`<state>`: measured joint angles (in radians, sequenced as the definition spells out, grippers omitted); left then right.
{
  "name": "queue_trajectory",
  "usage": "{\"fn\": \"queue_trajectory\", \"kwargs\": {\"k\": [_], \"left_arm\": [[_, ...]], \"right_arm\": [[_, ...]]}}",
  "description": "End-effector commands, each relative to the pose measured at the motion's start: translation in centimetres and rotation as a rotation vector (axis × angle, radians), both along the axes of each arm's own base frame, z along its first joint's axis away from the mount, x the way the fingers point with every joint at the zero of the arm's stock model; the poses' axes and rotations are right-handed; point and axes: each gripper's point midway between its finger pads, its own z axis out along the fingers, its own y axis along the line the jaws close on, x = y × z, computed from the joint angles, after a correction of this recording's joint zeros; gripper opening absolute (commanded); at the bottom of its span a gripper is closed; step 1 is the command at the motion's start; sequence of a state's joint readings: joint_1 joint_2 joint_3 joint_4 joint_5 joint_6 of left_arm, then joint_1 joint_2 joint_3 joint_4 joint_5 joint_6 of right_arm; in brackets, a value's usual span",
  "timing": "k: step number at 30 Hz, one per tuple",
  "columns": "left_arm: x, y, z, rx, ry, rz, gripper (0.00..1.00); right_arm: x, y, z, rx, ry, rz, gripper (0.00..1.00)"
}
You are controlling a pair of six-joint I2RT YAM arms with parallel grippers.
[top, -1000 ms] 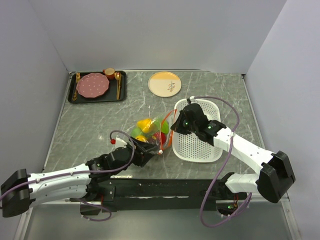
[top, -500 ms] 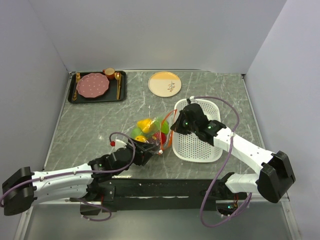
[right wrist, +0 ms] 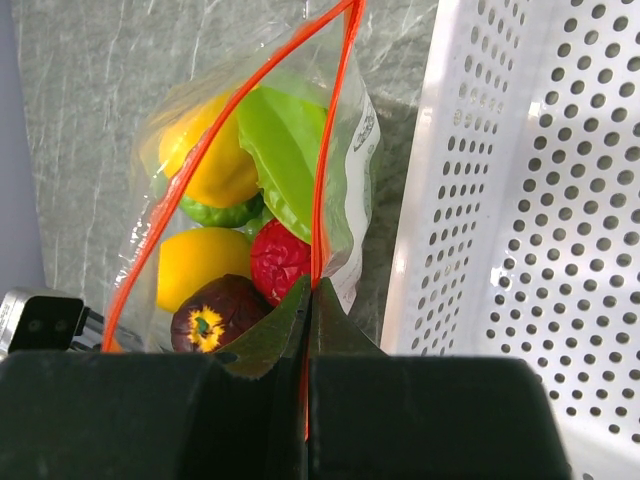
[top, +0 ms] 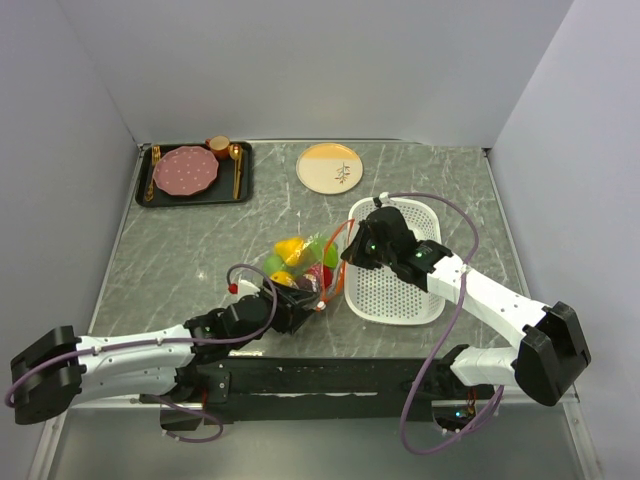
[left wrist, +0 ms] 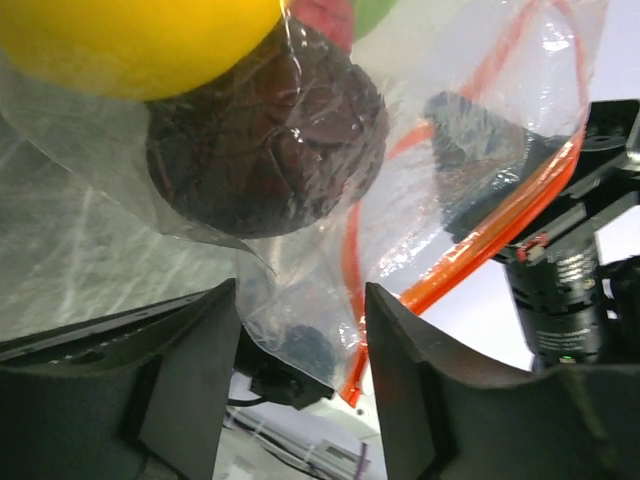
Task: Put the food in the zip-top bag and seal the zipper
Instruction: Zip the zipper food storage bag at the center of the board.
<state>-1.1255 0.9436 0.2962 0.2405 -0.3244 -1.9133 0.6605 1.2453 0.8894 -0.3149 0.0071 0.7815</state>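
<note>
The clear zip-top bag [top: 298, 262] lies mid-table with the food inside it: yellow pieces [right wrist: 200, 262], a green leafy piece [right wrist: 285, 150], a red ball [right wrist: 280, 262] and a dark maroon ball [right wrist: 215, 315]. My right gripper [right wrist: 310, 292] is shut on the orange-red zipper [right wrist: 330, 130] and holds the bag's mouth up beside the basket. My left gripper [left wrist: 300, 300] is open at the bag's near end. A corner of clear plastic and the zipper's end [left wrist: 352, 385] hang between its fingers [left wrist: 190, 370]. The maroon ball [left wrist: 265, 150] sits just above them. No slider shows.
A white perforated basket [top: 395, 275] stands right of the bag, below my right gripper [top: 350, 252]. A black tray [top: 145, 190] with a pink plate, cup and gold cutlery sits at the back left. An orange-and-white plate [top: 330, 167] is at the back centre.
My left arm has come down slightly, and its jaws have narrowed a little. The right gripper and the bag have not moved.
</note>
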Motion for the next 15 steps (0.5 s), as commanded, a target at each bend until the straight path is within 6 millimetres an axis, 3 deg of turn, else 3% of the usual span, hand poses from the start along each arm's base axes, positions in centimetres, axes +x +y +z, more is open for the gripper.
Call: {"fn": "queue_trajectory", "kwargs": {"k": [1, 5, 8, 15], "left_arm": [[0.3, 0.1, 1.4, -0.106, 0.005, 0.036, 0.56], [1.1, 1.2, 2.0, -0.112, -0.023, 0.087, 0.49], [1.8, 1.8, 2.3, -0.095, -0.038, 0.106, 0.34], [2.4, 2.1, 2.3, -0.121, -0.033, 0.103, 0.18]], "right_arm": [[1.0, 0.4, 2.6, 0.053, -0.068, -0.014, 0.0], [0.8, 0.4, 2.3, 0.048, -0.064, -0.007, 0.0], [0.8, 0.4, 2.1, 0.045, -0.059, 0.0, 0.0], [0.5, 0.7, 2.0, 0.044, -0.055, 0.032, 0.0]]}}
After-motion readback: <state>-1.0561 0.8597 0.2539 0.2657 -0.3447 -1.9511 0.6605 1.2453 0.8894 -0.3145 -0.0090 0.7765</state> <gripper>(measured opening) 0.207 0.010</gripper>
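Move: The bag's near zipper corner is practically at the left fingertips, about 1 cm ahead and 2 cm right, its clear film already hanging between the open fingers. The dark fruit in the bag sits some 4 cm ahead, 1 cm left and 3 cm lower; the yellow fruit about 5 cm ahead, 6 cm left, also 3 cm lower. From the right hand, which holds the zipper strip, that corner lies roughly 9 cm back, 7 cm left and 2 cm lower. Close the left fingers most of the way onto the clear film beside the orange strip at the bag's near corner, and as they close carry that corner about 3 cm forward and left, rising some 1.5 cm, with only a slight counter-clockwise turn. Keep the right gripper still, shut on its part of the zipper strip. ##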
